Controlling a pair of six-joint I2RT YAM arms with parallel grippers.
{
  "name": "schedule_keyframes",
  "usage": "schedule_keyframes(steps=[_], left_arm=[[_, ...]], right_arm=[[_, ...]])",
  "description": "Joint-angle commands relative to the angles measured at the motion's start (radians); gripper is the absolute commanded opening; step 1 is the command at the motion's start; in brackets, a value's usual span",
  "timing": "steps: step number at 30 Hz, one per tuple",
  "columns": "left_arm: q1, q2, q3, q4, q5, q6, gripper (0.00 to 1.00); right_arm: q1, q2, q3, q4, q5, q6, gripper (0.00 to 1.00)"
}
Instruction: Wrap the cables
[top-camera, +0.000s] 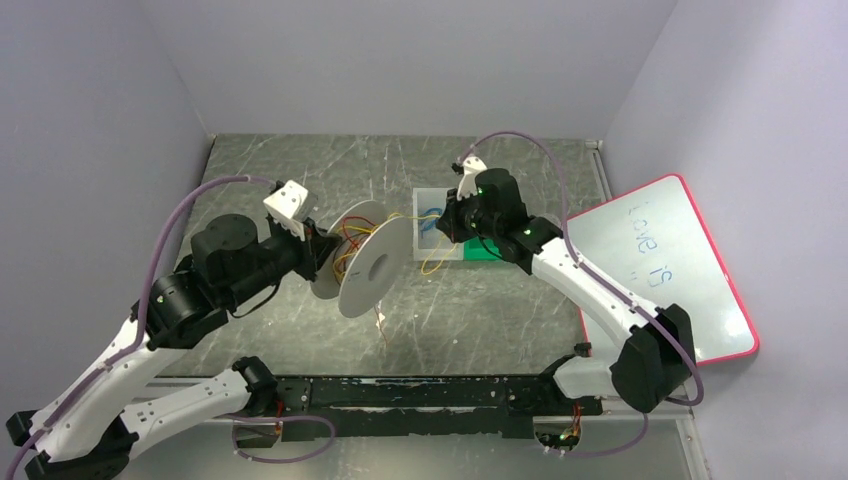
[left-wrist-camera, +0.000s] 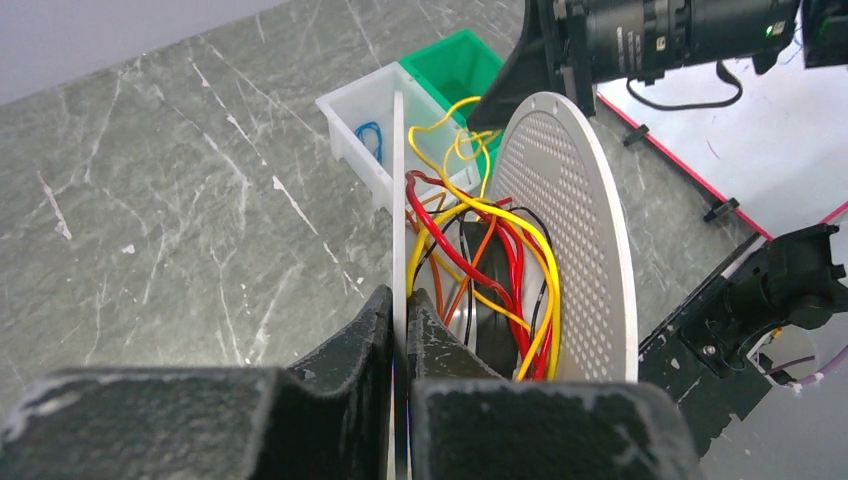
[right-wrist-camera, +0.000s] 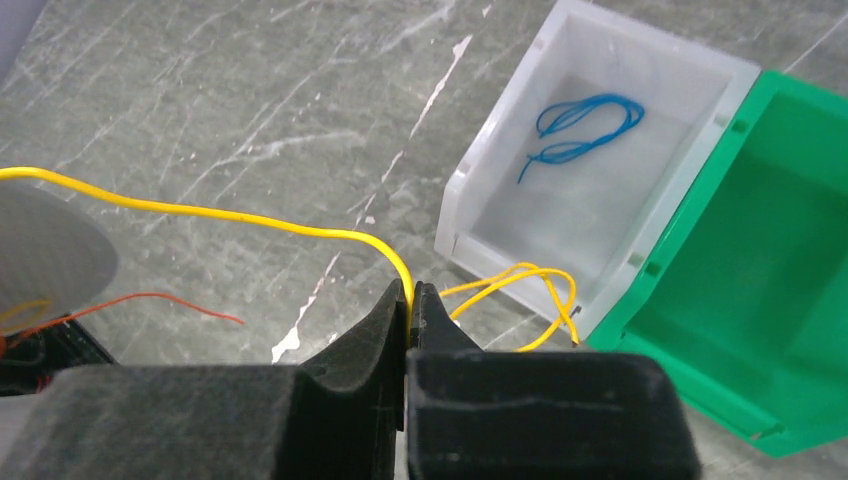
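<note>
A white spool (top-camera: 375, 265) with two discs is held on edge above the table. My left gripper (left-wrist-camera: 399, 312) is shut on its thin near flange (left-wrist-camera: 398, 180). The cables (left-wrist-camera: 500, 250), yellow, orange and red, lie in loose turns between that flange and the perforated far disc (left-wrist-camera: 570, 230). One yellow cable (right-wrist-camera: 250, 220) runs from the spool to my right gripper (right-wrist-camera: 411, 295), which is shut on it. Its free end loops (right-wrist-camera: 530, 275) beside the white bin. A thin reddish wire (right-wrist-camera: 150, 300) dangles from the spool. From above, my right gripper (top-camera: 447, 225) hangs just right of the spool.
A white bin (top-camera: 424, 197) holding a small blue wire coil (right-wrist-camera: 580, 125) stands to the right of the spool, with a green bin (right-wrist-camera: 780, 300) against its right side. A pink-framed whiteboard (top-camera: 665, 270) lies at the table's right edge. Grey walls enclose the table.
</note>
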Motion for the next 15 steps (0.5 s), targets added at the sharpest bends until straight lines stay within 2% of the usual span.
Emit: schedule_keyframes(steps=[1,11,15], left_arm=[[-0.007,-0.005,0.076,0.053,-0.009,-0.002,0.07],[-0.005,0.022,0.104,0.093,-0.076,-0.107,0.07],[-0.006,0.041,0.123,0.101,-0.101,-0.128,0.07]], right_arm=[[-0.008,-0.036,-0.068,0.058,-0.038,0.040,0.00],[-0.005,-0.056,-0.243,0.204,-0.300,0.102,0.00],[0.008,-0.060,-0.308,0.265,-0.353,0.145,0.00]])
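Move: The spool that the right hand's yellow cable runs to has its middle about 9 cm back, 12 cm to the left and 9 cm above that hand. The white bin lies some 8 cm ahead, level sideways and 17 cm below; the green bin is about 10 cm to the right of the white one. From the left hand, already pinching the spool's left flange, the spool's middle is roughly 3 cm ahead, 7 cm right and 4 cm lower. The yellow cable, still pinched in the shut right fingers, is carried down and back about 6 cm each way, drifting slightly left late on, past the spool's right side and farther below it. The right wrist tips down and turns counter-clockwise, some 15 degrees in all. The left hand keeps its grip on the flange, raising the spool 1.5 cm. ##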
